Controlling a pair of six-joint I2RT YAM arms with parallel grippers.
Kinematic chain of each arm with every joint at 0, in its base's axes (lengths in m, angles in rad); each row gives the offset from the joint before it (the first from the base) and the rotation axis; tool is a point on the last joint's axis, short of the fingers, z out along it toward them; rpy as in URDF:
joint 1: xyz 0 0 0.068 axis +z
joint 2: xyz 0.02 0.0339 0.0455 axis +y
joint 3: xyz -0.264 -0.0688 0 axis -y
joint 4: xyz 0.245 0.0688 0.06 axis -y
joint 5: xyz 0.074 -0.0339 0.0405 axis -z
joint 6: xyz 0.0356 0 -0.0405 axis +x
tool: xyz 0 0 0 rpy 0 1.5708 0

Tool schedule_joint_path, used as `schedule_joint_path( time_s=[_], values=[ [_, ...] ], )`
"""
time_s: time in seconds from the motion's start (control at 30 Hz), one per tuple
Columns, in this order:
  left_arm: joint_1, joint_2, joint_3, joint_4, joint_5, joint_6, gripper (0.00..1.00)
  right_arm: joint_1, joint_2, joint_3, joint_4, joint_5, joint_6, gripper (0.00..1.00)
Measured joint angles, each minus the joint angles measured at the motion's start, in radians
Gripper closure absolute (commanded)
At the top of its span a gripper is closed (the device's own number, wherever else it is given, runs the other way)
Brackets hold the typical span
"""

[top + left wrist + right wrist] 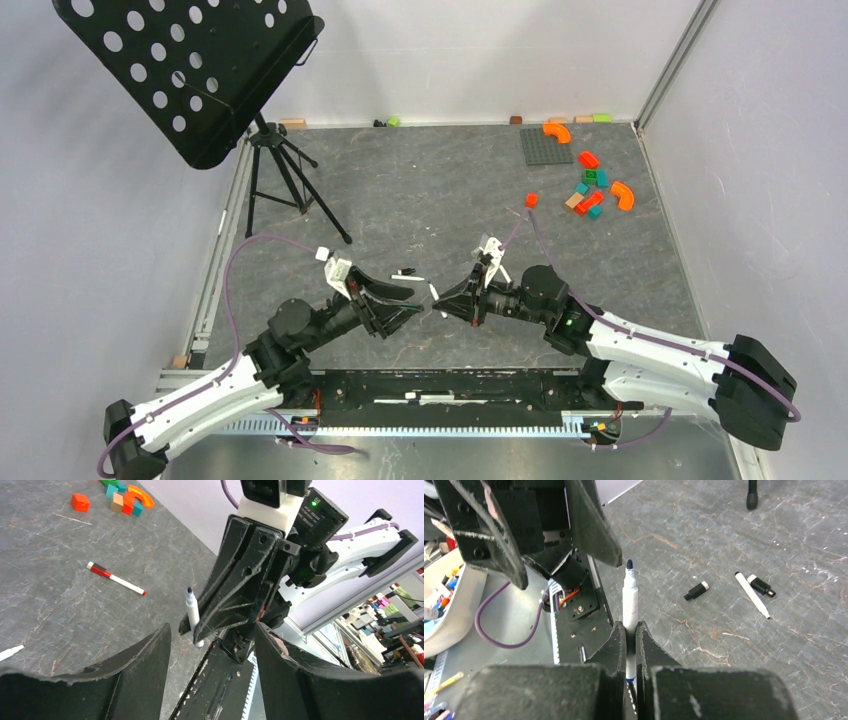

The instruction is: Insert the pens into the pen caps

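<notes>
My right gripper point(630, 627) is shut on a white pen point(629, 597), whose dark tip points past the left gripper. In the left wrist view that pen point(192, 614) stands upright in the right gripper point(197, 630), just beyond my own fingers. My left gripper point(212, 630) is open and holds nothing; in the top view point(405, 312) it faces the right gripper point(447, 300) a short gap away. A pen with a red end point(116, 579) lies on the table. A black pen cap point(696, 591), a second black cap point(761, 586) and another white pen point(751, 594) lie together on the table.
Coloured toy blocks point(592, 190) and a grey baseplate point(545, 146) sit at the back right. A music stand on a tripod point(285, 180) rises at the back left. The black base rail point(450, 385) runs along the near edge. White walls close in both sides.
</notes>
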Motion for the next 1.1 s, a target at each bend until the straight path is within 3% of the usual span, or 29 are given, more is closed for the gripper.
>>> schedule_joint_path(
  time_s=[0.4, 0.53, 0.67, 0.77, 0.8, 0.9, 0.97, 1.1],
  values=[
    [0.000, 0.223, 0.068, -0.012, -0.030, 0.008, 0.49, 0.037, 0.000, 0.002, -0.042, -0.036, -0.033, 1.00],
    [0.000, 0.277, 0.077, 0.016, -0.014, 0.008, 0.65, 0.044, 0.008, 0.008, -0.065, -0.027, -0.042, 1.00],
    [-0.002, 0.305, 0.090, 0.042, 0.016, 0.005, 0.96, 0.055, 0.021, 0.018, -0.074, -0.016, -0.051, 1.00],
    [-0.003, 0.318, 0.097, 0.052, 0.034, 0.006, 0.98, 0.062, 0.024, 0.024, -0.084, 0.000, -0.056, 0.99],
    [-0.003, 0.318, 0.097, 0.052, 0.035, 0.005, 0.98, 0.063, 0.024, 0.024, -0.085, 0.004, -0.057, 0.90],
    [-0.003, 0.312, 0.097, 0.051, 0.034, 0.005, 0.98, 0.069, 0.021, 0.025, -0.086, 0.016, -0.058, 0.49],
    [-0.003, 0.297, 0.097, 0.043, 0.026, 0.002, 0.98, 0.076, 0.011, 0.026, -0.085, 0.017, -0.063, 0.41],
    [-0.003, 0.239, 0.096, 0.033, 0.004, -0.013, 0.98, 0.083, -0.026, 0.023, -0.069, 0.017, -0.069, 0.40]
  ],
)
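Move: The right fingers still hold the uncapped pen nib up by its lower part, its middle about 3 cm above them. From the open left hand that pen is about 4 cm to the right, 3 cm ahead and 3 cm lower. On the table, some 18 cm below the left hand, a white pen lies about 13 cm ahead and 5 cm left, with a black cap 2 cm beyond it and 1 cm farther left. Left hand goes right and down about 5 cm, pinches the pen's nib end; then right fingers open. ##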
